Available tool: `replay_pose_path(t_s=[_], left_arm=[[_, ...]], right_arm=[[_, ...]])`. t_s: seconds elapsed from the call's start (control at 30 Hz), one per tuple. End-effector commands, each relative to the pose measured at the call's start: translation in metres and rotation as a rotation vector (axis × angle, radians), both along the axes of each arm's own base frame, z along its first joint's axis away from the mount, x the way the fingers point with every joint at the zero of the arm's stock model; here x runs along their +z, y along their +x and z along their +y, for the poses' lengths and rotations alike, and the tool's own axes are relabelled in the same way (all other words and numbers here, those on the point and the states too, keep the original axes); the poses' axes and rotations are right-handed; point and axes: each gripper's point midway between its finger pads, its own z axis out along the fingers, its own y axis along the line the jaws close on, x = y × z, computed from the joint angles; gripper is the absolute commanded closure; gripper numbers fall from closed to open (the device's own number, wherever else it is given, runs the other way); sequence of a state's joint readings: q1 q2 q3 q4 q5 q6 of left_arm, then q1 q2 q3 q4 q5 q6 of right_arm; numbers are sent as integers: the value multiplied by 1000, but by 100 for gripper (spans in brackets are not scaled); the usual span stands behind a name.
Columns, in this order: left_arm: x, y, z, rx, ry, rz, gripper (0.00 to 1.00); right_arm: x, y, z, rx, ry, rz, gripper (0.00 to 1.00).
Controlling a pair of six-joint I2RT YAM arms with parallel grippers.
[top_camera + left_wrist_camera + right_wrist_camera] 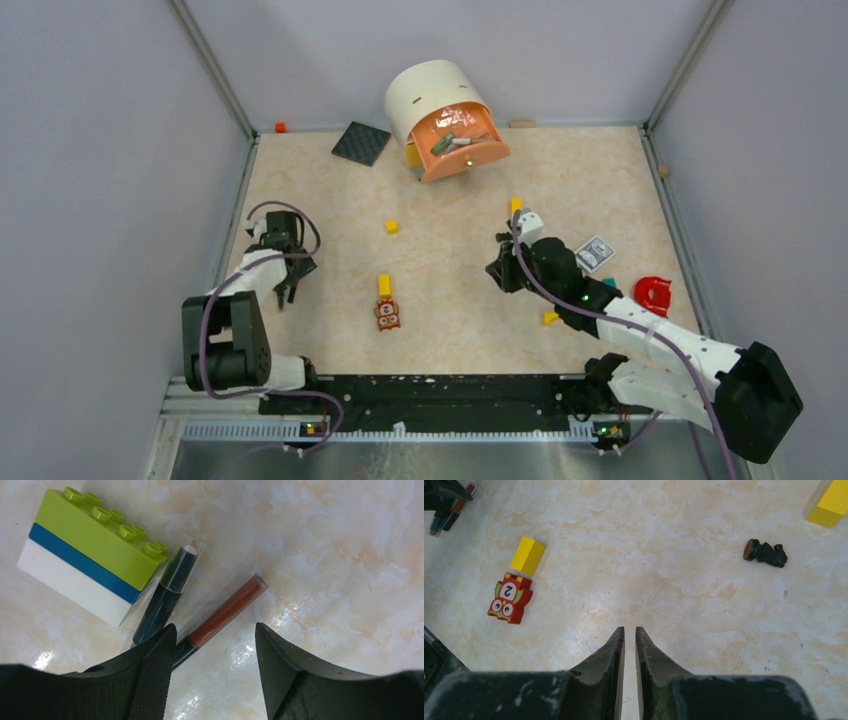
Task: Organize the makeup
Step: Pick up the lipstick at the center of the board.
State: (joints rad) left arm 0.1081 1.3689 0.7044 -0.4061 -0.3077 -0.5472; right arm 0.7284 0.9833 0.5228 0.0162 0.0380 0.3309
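In the left wrist view a red stick (227, 611) and a dark stick (167, 592) lie side by side on the marble table. My left gripper (215, 630) is open low over them, and the red stick's dark end runs in beside the left finger (155, 665). The same gripper (285, 290) shows at the table's left side from above. My right gripper (630, 629) hovers over bare table, shut with nothing in it; it sits right of centre (497, 270). A black square compact (361, 143) lies at the back. A small white card (596, 253) lies at the right.
A green, blue and white toy brick (90, 555) touches the dark stick. A round beige holder has an open orange drawer (457, 148) with several items inside. Yellow blocks (384, 285) (392, 227), an owl tile (510, 597), a red piece (652, 294) and a small black piece (765, 553) lie around.
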Motion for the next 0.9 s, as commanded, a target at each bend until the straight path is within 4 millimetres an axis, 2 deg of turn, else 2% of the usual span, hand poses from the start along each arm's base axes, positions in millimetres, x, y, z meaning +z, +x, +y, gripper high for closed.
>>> replay_pose_path(t_s=[0.0, 0.13, 0.53, 0.63, 0.77, 0.87], left_arm=[[-8, 11, 2, 9, -5, -22, 36], [-16, 7, 1, 5, -9, -3, 41], [-30, 16, -23, -69, -133, 16, 87], [-21, 20, -28, -97, -151, -12, 100], [4, 28, -37, -145, -150, -84, 100], [30, 34, -54, -205, -131, -156, 100]], right_arm=[[14, 7, 6, 13, 21, -47, 87], [14, 8, 6, 8, 17, -46, 87], [17, 5, 3, -9, 28, -35, 88], [18, 6, -3, -34, 22, -39, 88], [22, 7, -14, -89, 16, -46, 88], [30, 11, -22, -139, 16, -59, 88]])
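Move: The lipstick lies almost under the left hand, its middle about 1 cm ahead and 2 cm below, level sideways, its dark end running back past the open fingers. A dark pencil lies beside it, some 3 cm to the hand's left and 1 cm ahead; beyond that, the stacked toy brick is about 7 cm left and 1 cm ahead. The yellow block is roughly 20 cm right, 1 cm ahead. From the right hand the lipstick is about 43 cm left, 4 cm ahead. The left hand sinks about 1 cm onto the lipstick, then eases roughly 2.5 cm forward and slightly right, low over the table, while its fingers close from well open and pinch the tube from both sides around its middle. Keeping that grip, it then swings about 2 cm to the right, away from the pencil and brick, and begins to rise by about 1 cm, the wrist tilting and turning slightly, less than 10 degrees in all. ##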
